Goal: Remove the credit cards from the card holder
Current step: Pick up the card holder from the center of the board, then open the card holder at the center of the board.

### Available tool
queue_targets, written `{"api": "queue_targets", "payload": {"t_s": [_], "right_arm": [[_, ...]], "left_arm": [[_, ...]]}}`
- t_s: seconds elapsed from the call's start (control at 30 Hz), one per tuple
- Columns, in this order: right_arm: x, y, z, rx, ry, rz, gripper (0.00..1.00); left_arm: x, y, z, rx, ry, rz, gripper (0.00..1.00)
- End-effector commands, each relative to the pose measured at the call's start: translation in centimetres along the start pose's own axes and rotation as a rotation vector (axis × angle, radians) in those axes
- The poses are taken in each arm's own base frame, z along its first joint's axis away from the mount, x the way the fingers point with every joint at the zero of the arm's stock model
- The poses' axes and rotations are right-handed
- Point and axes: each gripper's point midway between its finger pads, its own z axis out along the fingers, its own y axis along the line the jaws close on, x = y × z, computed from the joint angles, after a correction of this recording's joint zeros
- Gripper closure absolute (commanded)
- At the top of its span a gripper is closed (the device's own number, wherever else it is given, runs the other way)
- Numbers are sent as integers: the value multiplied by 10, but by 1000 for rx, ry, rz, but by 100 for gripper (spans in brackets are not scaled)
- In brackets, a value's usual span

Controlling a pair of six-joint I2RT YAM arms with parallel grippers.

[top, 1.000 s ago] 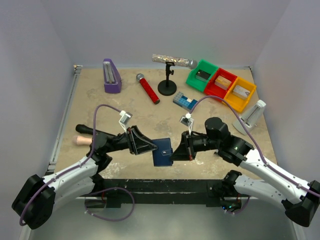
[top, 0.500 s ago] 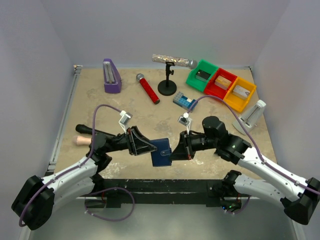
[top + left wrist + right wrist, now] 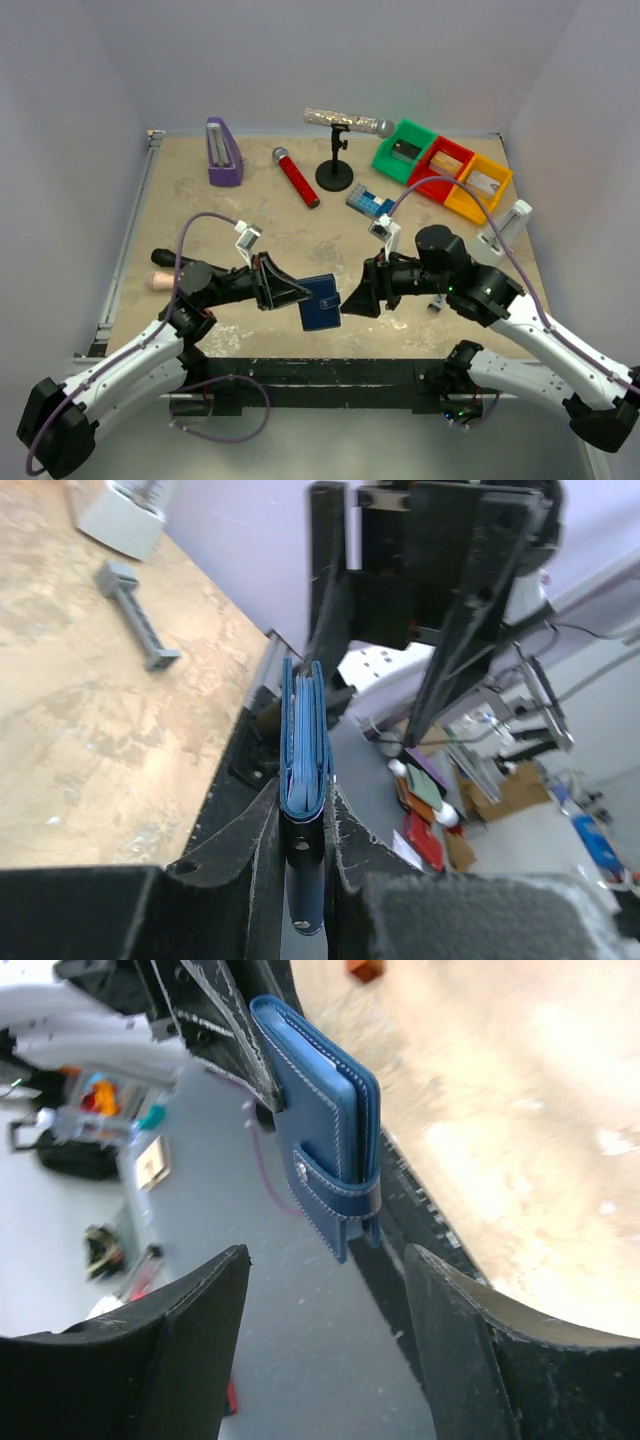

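The card holder [image 3: 320,301], a dark-blue wallet, hangs closed in the air over the table's near edge. My left gripper [image 3: 298,295] is shut on its left part. In the left wrist view the card holder [image 3: 305,740] shows edge-on, squeezed between the fingers of my left gripper [image 3: 303,825]. My right gripper [image 3: 352,301] stands open just right of it, apart from it. The right wrist view shows the card holder [image 3: 322,1150] with its tab strapped over the edge, just beyond my open right gripper [image 3: 325,1257]. The credit cards are hidden inside.
At the back stand a purple block [image 3: 222,152], a red microphone [image 3: 296,177], a stand with a silver microphone [image 3: 336,165], a blue-and-white brick block [image 3: 370,202] and green, red and yellow bins [image 3: 443,168]. A white stand [image 3: 505,232] sits at the right.
My right gripper has opened, let go of the card holder's right edge and drawn back slightly to the right. The left gripper has closed tighter on the card holder.
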Motion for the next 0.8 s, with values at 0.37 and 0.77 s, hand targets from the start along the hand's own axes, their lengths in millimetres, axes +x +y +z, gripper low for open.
{"api": "queue_targets", "payload": {"t_s": [0.37,0.77], "right_arm": [[-72,-34,-34,787,-187,-360,37],[-79,-18,21,876,-123,-426,39]], "left_arm": [[-37,54,-29,-744,-146,-127,100],[-57,22,-3,-745,-173,-201,100]]}}
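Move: The left hand already pinches the card holder by its left part; its middle lies about 3 cm right and 2 cm back of that hand, at much the same height. From the open right hand it is some 5 cm to the left, level fore and aft and about 1 cm higher. Far below the right hand, by roughly 20 cm, lie the blue bricks, about 26 cm ahead and 8 cm right, and the grey block, about 26 cm right and level fore and aft. Keeping its pinch on the card holder, the left hand carries it about 5 cm forward, dipping and coming back up, while turning counter-clockwise and tipping its fingers forward and down. The right hand, fingers still wide open, arcs forward some 6.5 cm beside the clasp edge, first up and right, then down and left, its wrist swinging about 50 degrees until the fingers slope forward and down. ##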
